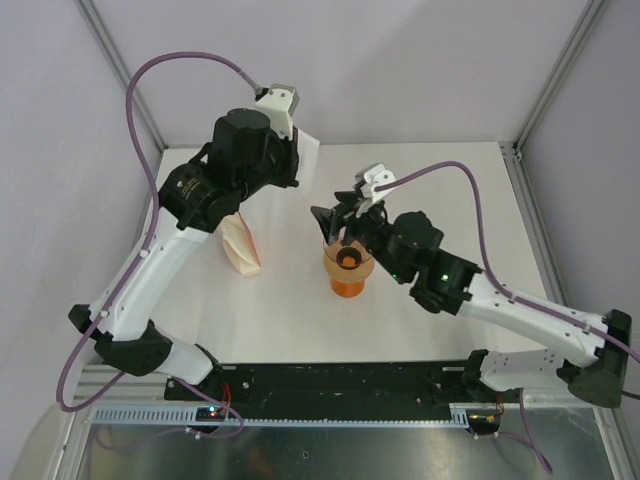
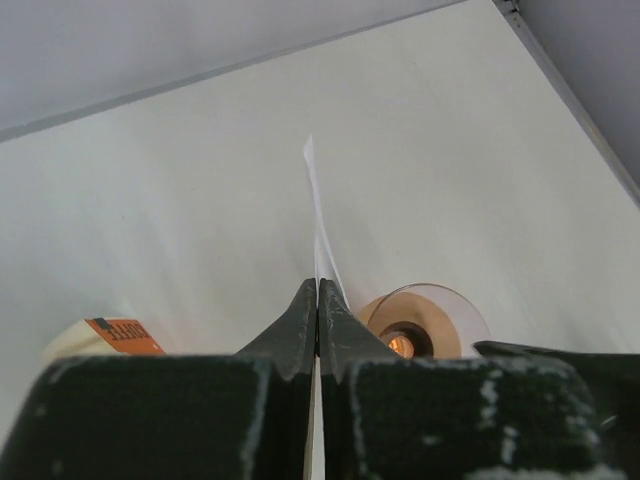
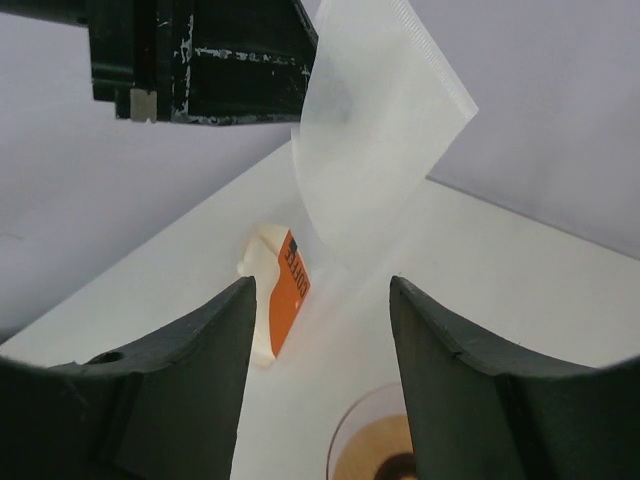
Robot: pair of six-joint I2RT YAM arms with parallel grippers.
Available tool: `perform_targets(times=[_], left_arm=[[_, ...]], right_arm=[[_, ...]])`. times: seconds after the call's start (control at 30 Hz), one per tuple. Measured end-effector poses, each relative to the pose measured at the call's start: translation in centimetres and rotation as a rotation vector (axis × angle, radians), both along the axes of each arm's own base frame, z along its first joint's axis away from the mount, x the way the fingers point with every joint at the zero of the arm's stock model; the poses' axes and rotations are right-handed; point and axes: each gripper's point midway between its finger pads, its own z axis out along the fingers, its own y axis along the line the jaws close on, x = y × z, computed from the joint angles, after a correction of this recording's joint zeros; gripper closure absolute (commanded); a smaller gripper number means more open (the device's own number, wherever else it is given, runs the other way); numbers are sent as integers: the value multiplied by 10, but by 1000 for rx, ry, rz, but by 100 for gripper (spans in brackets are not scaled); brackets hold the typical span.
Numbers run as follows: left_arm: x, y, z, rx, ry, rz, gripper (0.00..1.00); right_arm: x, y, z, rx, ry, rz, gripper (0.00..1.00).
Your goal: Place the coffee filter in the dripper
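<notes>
The coffee filter (image 1: pixel 309 160) is a thin white paper piece held in the air over the far part of the table, with my left gripper (image 1: pixel 297 166) shut on it. In the left wrist view the filter (image 2: pixel 318 215) shows edge-on, rising from the closed left gripper (image 2: pixel 317 287). The dripper (image 1: pixel 348 259), a translucent orange funnel, stands mid-table; its rim also shows low in both wrist views (image 2: pixel 428 318) (image 3: pixel 372 445). My right gripper (image 1: pixel 336 220) hovers high above the dripper, open and holding nothing (image 3: pixel 320 285). The filter (image 3: pixel 372 130) hangs in front of it.
A cream pack of folded filters with an orange label (image 1: pixel 241 247) lies left of the dripper (image 3: pixel 278 292). The dripper sits on a small orange-tinted cup (image 1: pixel 348 288). Grey walls and metal frame posts (image 1: pixel 120 70) surround the white table (image 1: pixel 450 200).
</notes>
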Motion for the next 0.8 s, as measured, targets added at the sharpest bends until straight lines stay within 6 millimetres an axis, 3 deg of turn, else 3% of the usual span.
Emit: perform_targets(times=[0.1, 0.47, 0.8], left_arm=[[1, -1, -1, -35, 20, 29, 100], [1, -5, -11, -84, 69, 57, 100], [-1, -8, -11, -100, 79, 55, 100]], right_arm=[[12, 14, -3, 14, -22, -35, 54], [26, 29, 24, 109, -104, -61, 62], [38, 38, 15, 75, -104, -72, 71]])
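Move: The filter is already pinched in my left fingers, its middle about 4 cm ahead of them, 2 cm right and 2 cm lower. From my open right hand it lies some 8 cm ahead, 4 cm left and a couple of centimetres up. The dripper stands roughly 27 cm below both hands, about 1 cm back and 7 cm right of the right one, 6 cm back and 13 cm right of the left. I bring my right hand in towards the hanging free end of the filter, about 4 cm forward and 4 cm left with a slight rise, tipping its fingers up a little and closing them from well open to about half that gap around the lower part of the paper. My left hand keeps its pinch, sinking about 1 cm. ##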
